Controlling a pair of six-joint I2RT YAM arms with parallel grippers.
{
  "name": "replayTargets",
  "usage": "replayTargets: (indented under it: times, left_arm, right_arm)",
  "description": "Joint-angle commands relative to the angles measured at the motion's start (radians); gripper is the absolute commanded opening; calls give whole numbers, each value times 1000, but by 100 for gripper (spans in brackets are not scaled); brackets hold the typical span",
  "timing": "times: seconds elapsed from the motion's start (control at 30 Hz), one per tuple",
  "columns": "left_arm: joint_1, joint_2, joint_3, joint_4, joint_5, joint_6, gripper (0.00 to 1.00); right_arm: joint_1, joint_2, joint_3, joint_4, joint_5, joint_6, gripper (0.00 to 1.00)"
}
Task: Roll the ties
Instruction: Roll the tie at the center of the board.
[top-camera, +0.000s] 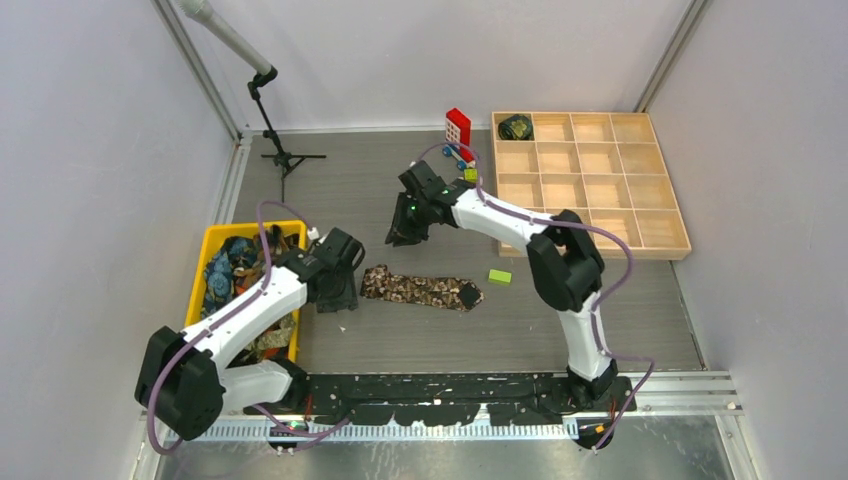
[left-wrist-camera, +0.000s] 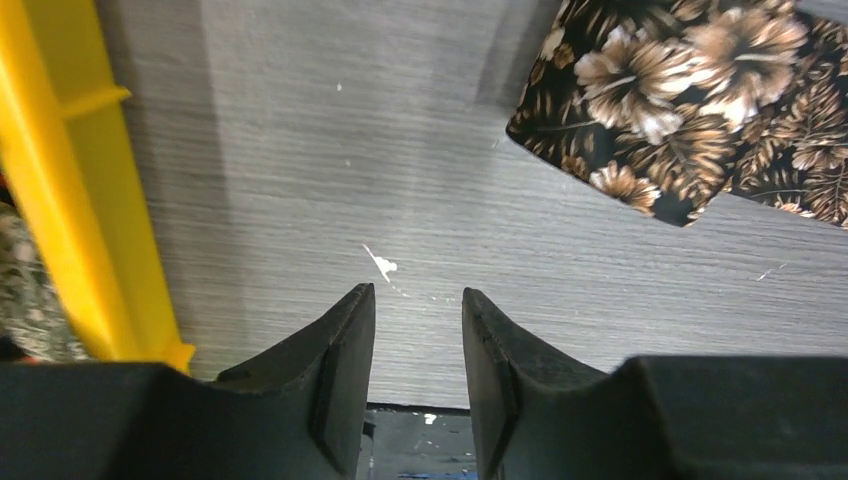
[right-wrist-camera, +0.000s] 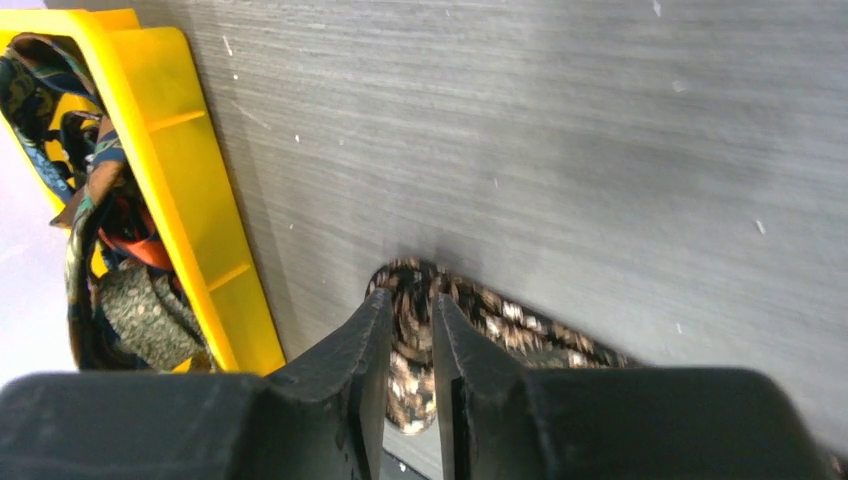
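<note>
A brown floral tie (top-camera: 420, 290) lies flat on the grey table between the arms. My left gripper (top-camera: 338, 298) is low, just left of the tie's left end, and is open and empty. In the left wrist view the gripper (left-wrist-camera: 418, 290) is over bare table, with the tie's end (left-wrist-camera: 690, 100) at the upper right. My right gripper (top-camera: 405, 238) hovers just behind the tie. In the right wrist view its jaws (right-wrist-camera: 405, 295) are nearly together with only a narrow slit. The tie (right-wrist-camera: 520, 325) shows through the slit on the table beyond. A rolled dark tie (top-camera: 516, 127) sits in the box's far left cell.
A yellow bin (top-camera: 215, 240) at the left holds several loose ties (top-camera: 235, 270); it also shows in the right wrist view (right-wrist-camera: 190, 180). A wooden compartment box (top-camera: 590, 180) stands at the back right. A small green block (top-camera: 500, 276), red-and-white bricks (top-camera: 457, 128) and a stand (top-camera: 275, 150) are nearby.
</note>
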Motion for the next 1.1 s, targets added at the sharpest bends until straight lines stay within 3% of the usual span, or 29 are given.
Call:
replayTargets:
  times: [0.0,0.23,0.57,1.07]
  left_arm:
    - [7,-51,-74,107,84,-112,38]
    - [10,-17,-151,242,142,-184,30]
    - [32,107,-160,392,174,-200,24]
    - [49,168,-156,466,166,-203,21]
  right_arm:
    - [-2,128,145,-44,-94,-52,25]
    - [-2,273,281,-113,-165,-88,16]
    - [2,350,296,-80,-309,-102,5]
    - [39,359,263,-70,-381,-89,0]
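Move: The tie's folded left end lies about 6 cm nearer the base than the right hand, some 4 cm to its left and 8 cm below. From the left hand that folded end is about 5 cm ahead, 6 cm right and 6 cm down. The tie's black-patched end lies some 16 cm right of the right hand and 8 cm nearer; the green block is 21 cm right of it and 5 cm nearer. The yellow bin's middle is roughly 19 cm left of the left hand, about level with it. Down about 8 cm sinks the right hand at the far edge of the folded tie end, then it draws back and left, tipping and turning counter-clockwise, while its fingers shut and pinch the fold's far-left corner. The left hand drops about 5 cm, easing back at first, then moves right and forward to the near-left corner, rolling slightly and narrowing its fingers without shutting them. ##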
